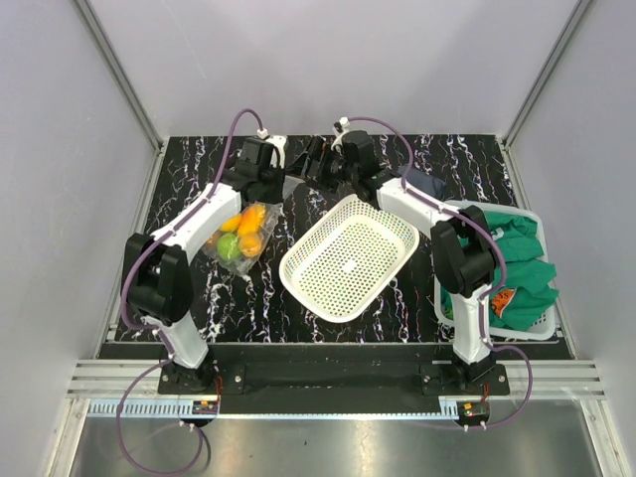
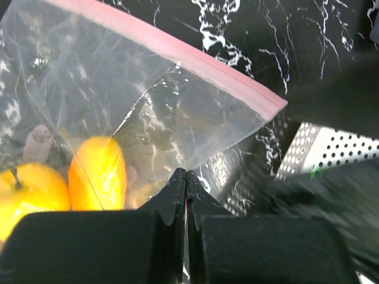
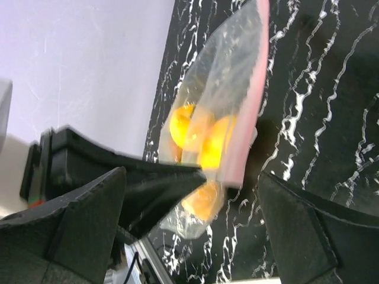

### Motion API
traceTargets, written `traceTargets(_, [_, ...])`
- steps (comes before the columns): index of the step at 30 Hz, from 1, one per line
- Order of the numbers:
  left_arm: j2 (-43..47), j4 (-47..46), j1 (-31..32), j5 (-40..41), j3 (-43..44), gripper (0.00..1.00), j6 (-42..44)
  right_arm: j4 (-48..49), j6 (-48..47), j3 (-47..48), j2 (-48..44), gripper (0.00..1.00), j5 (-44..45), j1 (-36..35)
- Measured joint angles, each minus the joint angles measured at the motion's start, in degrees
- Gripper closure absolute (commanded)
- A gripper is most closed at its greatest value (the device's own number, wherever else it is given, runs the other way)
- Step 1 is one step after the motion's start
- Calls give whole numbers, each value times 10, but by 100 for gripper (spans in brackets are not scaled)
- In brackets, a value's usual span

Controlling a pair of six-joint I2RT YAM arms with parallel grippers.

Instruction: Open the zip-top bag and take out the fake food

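Observation:
The zip-top bag [image 1: 243,238] hangs clear and crinkly from my left gripper [image 1: 268,191], its lower end on the black marbled table. The left gripper [image 2: 186,176] is shut on the bag's plastic below the pink zip strip [image 2: 177,50]. The fake food sits inside: an orange piece [image 2: 98,174], a yellow piece [image 2: 26,189] and a green round one [image 1: 229,248]. My right gripper [image 1: 316,161] is open, just right of the bag's top. In the right wrist view the right gripper [image 3: 192,177] has its jaws wide apart, with the bag [image 3: 219,89] beyond them, untouched.
A white mesh basket [image 1: 348,256] lies tilted at the table's middle, close to the bag. A second white basket [image 1: 542,328] with green clothing [image 1: 517,258] stands at the right edge. A dark blue cloth [image 1: 429,187] lies behind it. Grey walls enclose the table.

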State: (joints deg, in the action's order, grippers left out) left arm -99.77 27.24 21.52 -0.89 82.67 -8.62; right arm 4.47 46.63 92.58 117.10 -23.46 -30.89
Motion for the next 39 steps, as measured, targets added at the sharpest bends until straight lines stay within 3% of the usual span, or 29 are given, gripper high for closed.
traceTargets(13, [102, 0, -2, -9, -56, 100, -9, -14, 38, 87, 73, 4, 8, -4])
traceTargets(17, [135, 1, -5, -11, -76, 100, -10, -24, 52, 141, 114, 12, -11, -5])
traceTargets(23, [213, 2, -9, -16, -120, 100, -20, -25, 92, 199, 157, 38, -45, -6])
traceTargets(26, [250, -1, -10, -19, -142, 100, -26, -26, 108, 212, 161, 41, -52, -10])
traceTargets(27, [258, 0, -10, -20, -149, 100, -28, -26, 112, 217, 162, 52, -53, -11])
traceTargets(35, [309, 1, -10, -20, -190, 100, -37, -9, 143, 242, 161, 97, -68, -36])
traceTargets(37, [324, 3, -10, -19, -198, 100, -38, -9, 147, 239, 160, 100, -66, -43])
traceTargets(39, [336, 4, -10, -18, -202, 86, -39, -9, 148, 235, 158, 100, -62, -50])
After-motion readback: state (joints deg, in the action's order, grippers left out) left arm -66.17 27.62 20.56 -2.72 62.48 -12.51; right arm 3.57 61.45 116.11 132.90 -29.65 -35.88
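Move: The right hand is open. The middle of the bag's pink zip strip lies about 8 cm ahead of it, 5 cm to its left and 6 cm below; the white basket is some 18 cm back, 10 cm right and 17 cm lower. The left fingers are already shut on the bag's film near its side. From them the strip's middle is some 10 cm ahead, 3 cm right and slightly below, and the fake food 8 cm back, 8 cm left and 11 cm below. The right fingers pinch the zip strip near its middle. They reach left and forward, then swing back while still going left and rising, and shut from wide open, about 9 cm left overall, with the wrist turning some 15 degrees. The left hand keeps its grip on the film and draws the bag about 10 cm back and 8 cm up, drifting left and tipping its fingers slightly upward. ##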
